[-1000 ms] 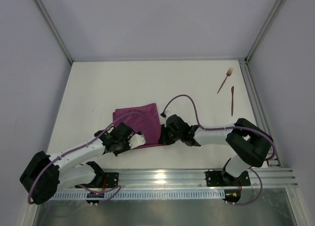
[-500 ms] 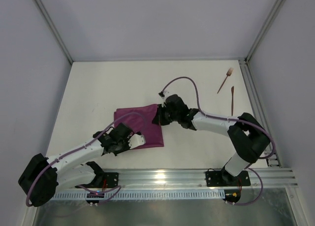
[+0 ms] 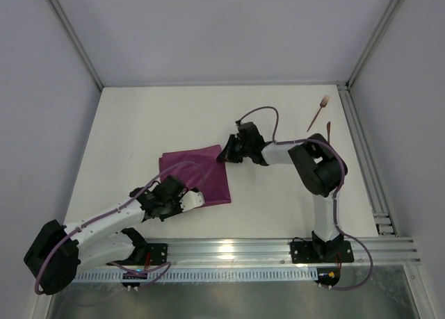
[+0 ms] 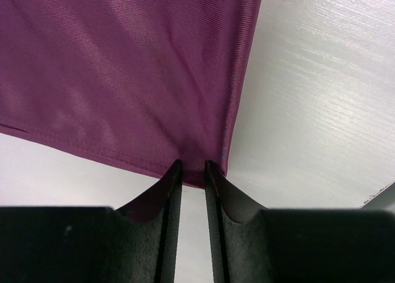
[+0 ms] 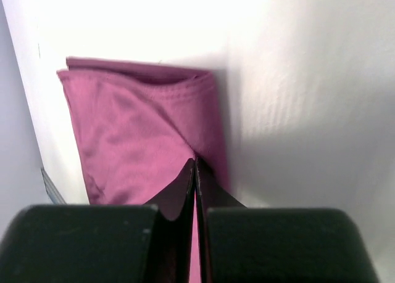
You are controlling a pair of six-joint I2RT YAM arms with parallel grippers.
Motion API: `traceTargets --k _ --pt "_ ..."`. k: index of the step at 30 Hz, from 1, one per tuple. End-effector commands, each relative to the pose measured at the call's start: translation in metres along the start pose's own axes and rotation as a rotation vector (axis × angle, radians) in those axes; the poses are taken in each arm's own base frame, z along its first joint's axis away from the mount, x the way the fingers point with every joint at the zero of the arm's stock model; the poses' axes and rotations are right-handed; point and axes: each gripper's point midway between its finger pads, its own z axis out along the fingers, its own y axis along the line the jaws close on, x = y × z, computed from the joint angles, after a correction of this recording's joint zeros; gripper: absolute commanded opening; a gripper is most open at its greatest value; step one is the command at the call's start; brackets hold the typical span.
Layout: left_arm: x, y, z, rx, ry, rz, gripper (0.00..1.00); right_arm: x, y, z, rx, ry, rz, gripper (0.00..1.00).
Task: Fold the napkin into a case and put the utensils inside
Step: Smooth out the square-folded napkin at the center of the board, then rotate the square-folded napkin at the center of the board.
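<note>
The plum-purple napkin [image 3: 191,169] lies folded on the white table, left of centre. My left gripper [image 3: 201,201] sits at its near left corner. In the left wrist view its jaws [image 4: 192,166] stand a narrow gap apart on the cloth [image 4: 123,79], and creases run to the tips. My right gripper [image 3: 222,154] is at the far right corner, shut and resting on the napkin's edge, with its fingertips [image 5: 195,161] pressed together. The copper fork [image 3: 319,110] and the knife [image 3: 328,129] lie at the far right; my right arm partly covers the knife.
A metal rail [image 3: 358,145] runs along the table's right edge, close to the utensils. Grey walls close in the left, the back and the right. My right arm's purple cable [image 3: 261,112] loops above the table behind the wrist.
My right gripper has travelled from the napkin's near right corner to its far right corner sliding shut along the edge, and the arm has stretched out. The left gripper has stayed at the near edge.
</note>
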Motion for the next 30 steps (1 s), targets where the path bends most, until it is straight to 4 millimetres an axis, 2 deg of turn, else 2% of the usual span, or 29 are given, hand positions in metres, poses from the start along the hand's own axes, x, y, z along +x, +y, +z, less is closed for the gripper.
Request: traceTargets --k 1,7,9,11,12,13,15,19,20,23,30 --pt "0.0 0.002 0.001 -0.019 -0.016 0.011 0.23 -0.033 0.009 0.0 -0.005 -0.106 0.042 0.03" --pt "-0.001 0.002 0.0 -0.019 -0.03 0.019 0.23 -0.065 0.005 0.001 0.031 -0.154 0.056 0.04" --pt "-0.002 0.001 -0.001 -0.016 -0.036 0.01 0.23 -0.077 0.012 0.0 0.02 -0.174 0.032 0.07" --pt "-0.004 0.002 -0.004 -0.015 -0.044 0.0 0.24 -0.081 0.015 -0.005 0.027 -0.181 0.006 0.14" --pt "-0.004 0.001 -0.004 -0.011 -0.043 -0.003 0.25 -0.084 0.018 -0.008 0.033 -0.192 -0.008 0.24" --pt "-0.003 0.0 -0.005 -0.009 -0.04 -0.001 0.25 -0.091 0.022 -0.016 0.041 -0.219 -0.045 0.29" --pt "-0.002 0.002 -0.006 -0.017 -0.032 0.011 0.27 -0.093 0.02 -0.021 0.061 -0.224 -0.067 0.4" --pt "-0.004 0.006 -0.007 -0.035 -0.04 0.015 0.3 -0.087 0.01 -0.013 0.1 -0.172 -0.079 0.49" --pt "-0.005 0.007 -0.007 -0.038 -0.042 0.015 0.32 -0.077 0.002 -0.005 0.11 -0.128 -0.072 0.5" --pt "-0.006 0.01 -0.011 -0.054 -0.042 0.003 0.38 -0.065 -0.002 0.007 0.087 -0.075 -0.04 0.5" --pt "0.0 0.025 -0.03 -0.111 0.012 0.012 0.47 -0.055 -0.004 0.013 0.055 -0.048 -0.027 0.49"
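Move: The napkin's far right corner lies about 6 cm ahead of the right hand and a centimetre below it; its near right corner is some 17 cm back and 2 cm to the right, the napkin's middle about 7 cm back and 10 cm left. The left hand is at the near left corner, about 1 cm above, with the middle roughly 13 cm ahead and 10 cm right, the far left corner 22 cm ahead and 2 cm left. Along the napkin's right edge, the right hand's shut fingers run forward about 6 cm to the far right corner, rising some 3 cm off the cloth on the way, then opening to half and sinking partway back until they straddle the corner. Over the near left corner, the left hand keeps nearly still, then opens wider and lifts slightly over a centimetre. ##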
